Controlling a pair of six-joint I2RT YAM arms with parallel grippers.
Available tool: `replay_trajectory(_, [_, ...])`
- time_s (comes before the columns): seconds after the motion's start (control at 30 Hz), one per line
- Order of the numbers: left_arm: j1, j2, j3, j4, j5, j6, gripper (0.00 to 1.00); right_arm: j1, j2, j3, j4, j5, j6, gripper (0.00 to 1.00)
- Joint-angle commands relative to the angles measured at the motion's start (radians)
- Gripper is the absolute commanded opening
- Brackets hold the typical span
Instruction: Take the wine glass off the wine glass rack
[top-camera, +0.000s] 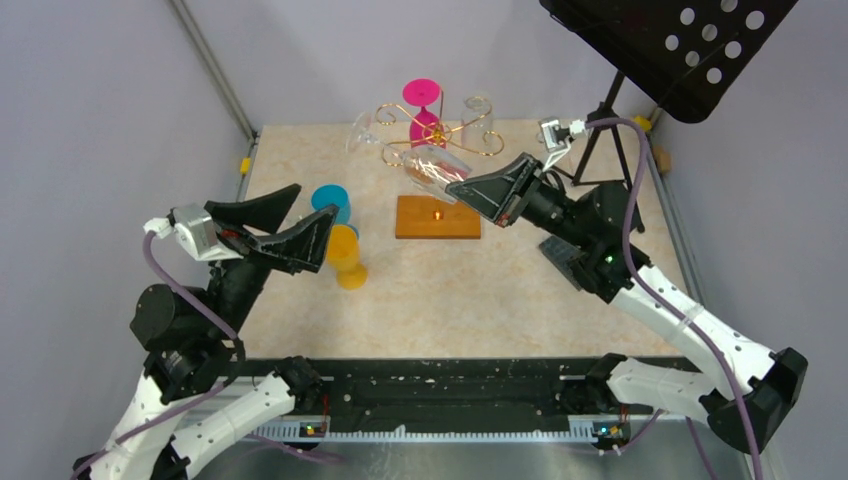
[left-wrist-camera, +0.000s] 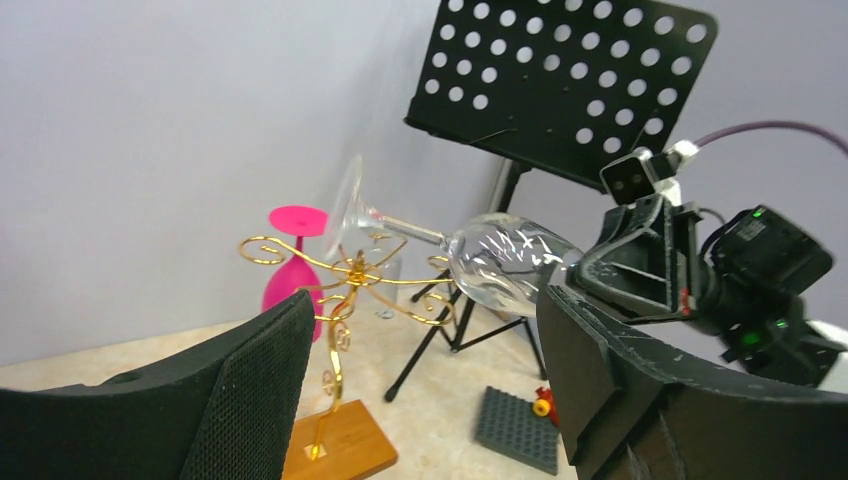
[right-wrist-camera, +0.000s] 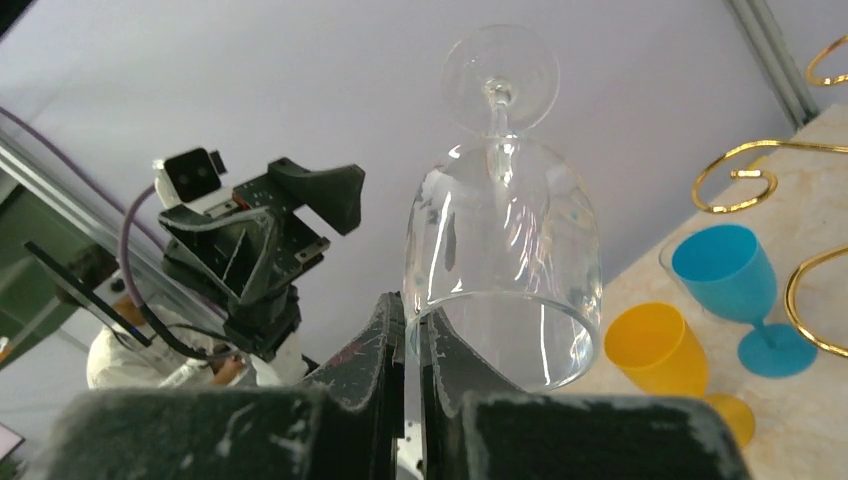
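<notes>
The wine glass (top-camera: 430, 166) is clear and lies almost level in the air, foot to the left and bowl to the right. My right gripper (top-camera: 456, 188) is shut on its rim, one finger inside the bowl (right-wrist-camera: 505, 250) and one outside. The stem (left-wrist-camera: 405, 230) crosses just over the gold scroll arms of the wine glass rack (top-camera: 440, 130); I cannot tell whether they touch. The rack's wooden base (top-camera: 437, 217) sits mid-table. My left gripper (top-camera: 312, 208) stands open and holds nothing, left of the rack and clear of it.
A pink glass (top-camera: 424, 105) and another clear glass (top-camera: 478, 110) hang at the rack's far side. Blue (top-camera: 330, 200) and yellow (top-camera: 345, 255) cups stand by my left fingers. A black music stand (top-camera: 670, 50) rises at back right, with a grey studded plate (left-wrist-camera: 515, 428) near its legs.
</notes>
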Motion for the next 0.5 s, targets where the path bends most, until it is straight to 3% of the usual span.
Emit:
replay_trajectory(0.0, [-0.003,-0.008,0.034,-0.045,-0.047,0.085,0.85,0.037,-0.012,0.115,-0.239,-0.073,-0.164,0.0])
replay_trajectory(0.27, [-0.003,-0.017,0.023,0.0,-0.019,0.094,0.85,0.13,0.027,0.226,-0.612,-0.021,-0.366,0.0])
replay_trajectory(0.47, [-0.003,-0.012,0.017,-0.01,-0.046,0.1,0.85,0.22,0.107,0.293,-0.837,0.142,-0.466,0.0])
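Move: The right hand, already holding the clear wine glass by its rim clear of the rack, has the yellow goblet about 8 cm ahead, 23 cm left and 34 cm below. The blue goblet stands some 20 cm ahead and 26 cm left, about as low; the rack's wooden base lies roughly 25 cm ahead, 2 cm left and 42 cm down. From the left hand, the yellow goblet is about 12 cm ahead, straight on, and 37 cm below. Keeping its pinch, the right hand sinks about 9 cm towards the yellow goblet, dipping the fingers some 30 degrees. ##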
